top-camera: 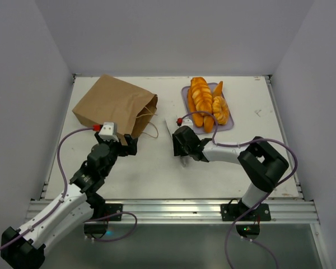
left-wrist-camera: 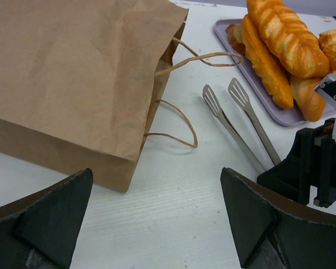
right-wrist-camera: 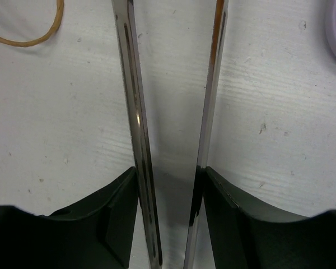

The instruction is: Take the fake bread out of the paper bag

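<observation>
The brown paper bag (top-camera: 115, 103) lies on its side at the back left, its mouth and string handles (left-wrist-camera: 179, 120) facing right; its inside is hidden. Several pieces of glossy orange fake bread (top-camera: 204, 101) are piled on a lavender tray (top-camera: 228, 124), also seen in the left wrist view as bread (left-wrist-camera: 280, 39) on the tray (left-wrist-camera: 269, 103). My left gripper (top-camera: 131, 144) hovers wide open just in front of the bag's mouth, its jaws (left-wrist-camera: 157, 171) holding nothing. My right gripper (right-wrist-camera: 169, 171) presses on both arms of the metal tongs (right-wrist-camera: 135, 112) low over the table.
The tongs (left-wrist-camera: 241, 120) lie between the bag's handles and the tray, their flat tips pointing toward the bag. My right gripper (top-camera: 181, 150) sits in the middle of the table. Grey walls close the table on three sides.
</observation>
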`<state>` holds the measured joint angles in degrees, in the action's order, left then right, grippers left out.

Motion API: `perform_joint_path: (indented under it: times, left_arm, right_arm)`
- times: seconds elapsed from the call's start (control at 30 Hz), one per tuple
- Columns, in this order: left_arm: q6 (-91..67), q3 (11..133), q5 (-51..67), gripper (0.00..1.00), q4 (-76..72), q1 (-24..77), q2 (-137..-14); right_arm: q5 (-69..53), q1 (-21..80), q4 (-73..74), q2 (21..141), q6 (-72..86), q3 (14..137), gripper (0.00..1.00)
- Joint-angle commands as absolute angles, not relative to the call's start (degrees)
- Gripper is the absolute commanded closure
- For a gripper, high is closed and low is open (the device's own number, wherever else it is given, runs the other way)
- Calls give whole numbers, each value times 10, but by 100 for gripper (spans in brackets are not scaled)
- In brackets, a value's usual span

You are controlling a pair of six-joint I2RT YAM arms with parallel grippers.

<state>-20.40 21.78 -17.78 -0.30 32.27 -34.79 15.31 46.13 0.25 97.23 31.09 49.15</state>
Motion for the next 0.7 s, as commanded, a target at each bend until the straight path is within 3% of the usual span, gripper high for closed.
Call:
perform_joint_path:
  times: [0.0, 0.27, 0.43, 0.67]
  left_arm:
    - [-198, 211, -185, 0, -40, 321, -341]
    - [-197, 210, -186, 0, -35, 321, -334]
    - [-194, 211, -189, 0, -33, 321, -332]
    - [-195, 195, -189, 0, -41, 321, -321]
  right_arm:
    - [176, 465, -11, 978, 318, 513, 48]
    - [175, 468, -2, 980, 316, 522, 41]
    - [177, 474, 13, 985, 313, 532, 31]
    - [183, 477, 30, 977, 313, 541, 7]
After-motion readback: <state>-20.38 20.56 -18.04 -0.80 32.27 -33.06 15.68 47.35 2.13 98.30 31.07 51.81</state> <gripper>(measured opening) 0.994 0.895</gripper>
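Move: Lying almost lengthwise between the right hand's fingertips are the metal tongs, held near the hinge, their middle about 4 cm ahead, 1 cm left and 1 cm below. The bread tray stands some 21 cm ahead and 13 cm right of that hand; the bag's lower handle loop is roughly 9 cm ahead and 11 cm left. From the left hand the tongs lie about 7 cm ahead, 19 cm right and 16 cm below. Letting go of the tongs low over the table, the right fingers open from half to nearly fully wide, slowly at first and then faster, and end clear of both metal arms. Meanwhile the hand eases about 1 cm left, towards the bag's side, and barely lifts, its wrist unturned. ##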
